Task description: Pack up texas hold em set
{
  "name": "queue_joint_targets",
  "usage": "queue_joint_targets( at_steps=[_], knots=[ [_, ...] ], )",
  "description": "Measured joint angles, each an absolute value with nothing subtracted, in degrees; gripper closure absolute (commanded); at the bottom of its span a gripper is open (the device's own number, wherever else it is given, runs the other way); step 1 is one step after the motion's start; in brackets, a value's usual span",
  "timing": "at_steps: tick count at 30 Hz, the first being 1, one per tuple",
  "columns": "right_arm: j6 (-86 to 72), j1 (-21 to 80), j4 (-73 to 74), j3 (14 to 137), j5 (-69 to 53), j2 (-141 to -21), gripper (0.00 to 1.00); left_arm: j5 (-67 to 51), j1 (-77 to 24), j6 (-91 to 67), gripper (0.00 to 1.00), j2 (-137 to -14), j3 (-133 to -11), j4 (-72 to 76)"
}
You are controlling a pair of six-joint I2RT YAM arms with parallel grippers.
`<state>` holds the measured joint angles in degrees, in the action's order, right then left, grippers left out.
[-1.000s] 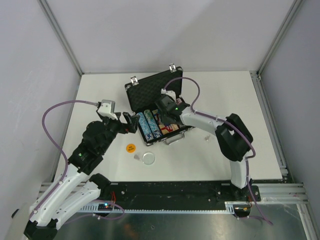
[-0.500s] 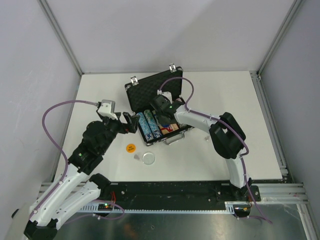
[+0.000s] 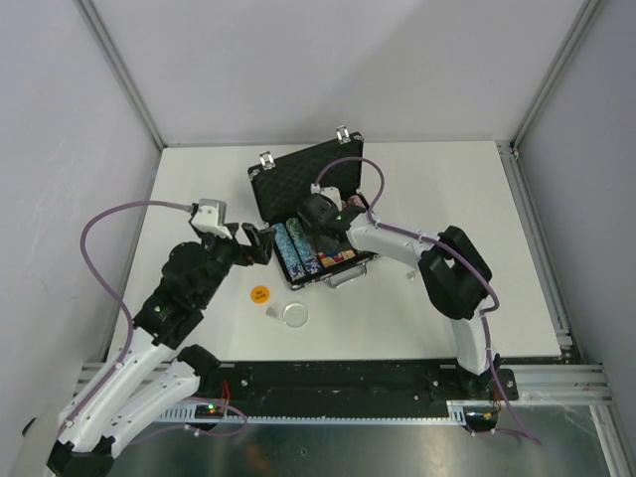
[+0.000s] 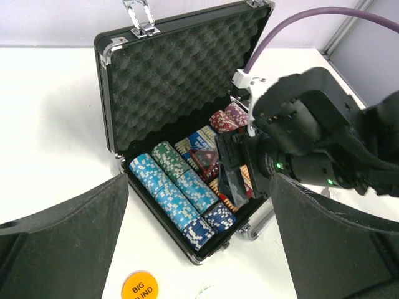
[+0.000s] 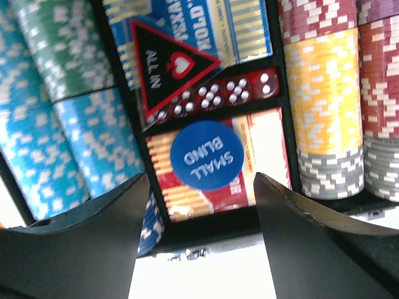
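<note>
The texas hold em set's black case (image 3: 298, 181) lies open mid-table, its foam lid (image 4: 181, 68) propped up behind. Rows of blue and green chips (image 4: 171, 190) fill its left side, with red, yellow and grey chips (image 5: 324, 106) on the right. My right gripper (image 3: 318, 229) hangs open inside the case (image 5: 201, 187). Just past its fingertips a blue SMALL BLIND button (image 5: 206, 154) lies flat on a red card deck (image 5: 249, 187). Beyond it are red dice (image 5: 218, 96) and the red triangle (image 5: 168, 68). My left gripper (image 3: 264, 243) stands open and empty beside the case's left end (image 4: 199, 184).
An orange BIG BLIND button (image 3: 259, 293) (image 4: 139, 286) lies on the table in front of the case. A clear round disc (image 3: 295, 315) and a small pale piece (image 3: 270, 312) sit nearer the bases. Another small piece (image 3: 410, 271) lies right of the case.
The right arm's wrist has shifted a little to the left over the case. The left arm has barely moved.
</note>
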<state>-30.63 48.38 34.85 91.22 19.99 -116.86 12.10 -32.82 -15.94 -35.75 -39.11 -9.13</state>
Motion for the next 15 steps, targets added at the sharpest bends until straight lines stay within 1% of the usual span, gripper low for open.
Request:
queue_joint_targets(
  at_steps=[4,11,15],
  knots=[
    [-29.2,51.0,34.7,89.0,21.0,-112.4,0.25,13.2,-32.8,-16.0,0.0,-34.3,-39.0,-9.1],
    [-26.5,58.5,32.3,82.0,22.5,-101.6,0.25,14.0,-32.8,-16.0,0.0,-33.2,-38.3,-9.1],
    [-24.2,63.7,30.6,77.3,22.5,-100.2,0.19,14.8,-32.8,-16.1,0.0,-32.5,-38.2,-9.1]
  ],
)
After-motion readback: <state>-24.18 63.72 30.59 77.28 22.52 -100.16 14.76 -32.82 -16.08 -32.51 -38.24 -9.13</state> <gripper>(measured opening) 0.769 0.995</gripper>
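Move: The right hand hangs with open fingers just over the small blind, about 2 cm below it in the case. The clear disc lies on the table roughly 14 cm back, 9 cm to its left and 6 cm down. The big blind sits about 10 cm back and 17 cm left; the case handle about 7 cm back and 3 cm right. From the left hand the clear disc is some 5 cm back, 8 cm right and 27 cm below. Leaving the small blind on the card deck, the right hand draws back about 11 cm with gathering speed and some 3 cm left, climbing about 6 cm out of the case and over its front rim, left of the handle, towards the clear disc. The wrist turns some 20 degrees counter-clockwise on the way, the fingers stay open and empty, and at the end the hand begins to sink again, still short of the disc. ##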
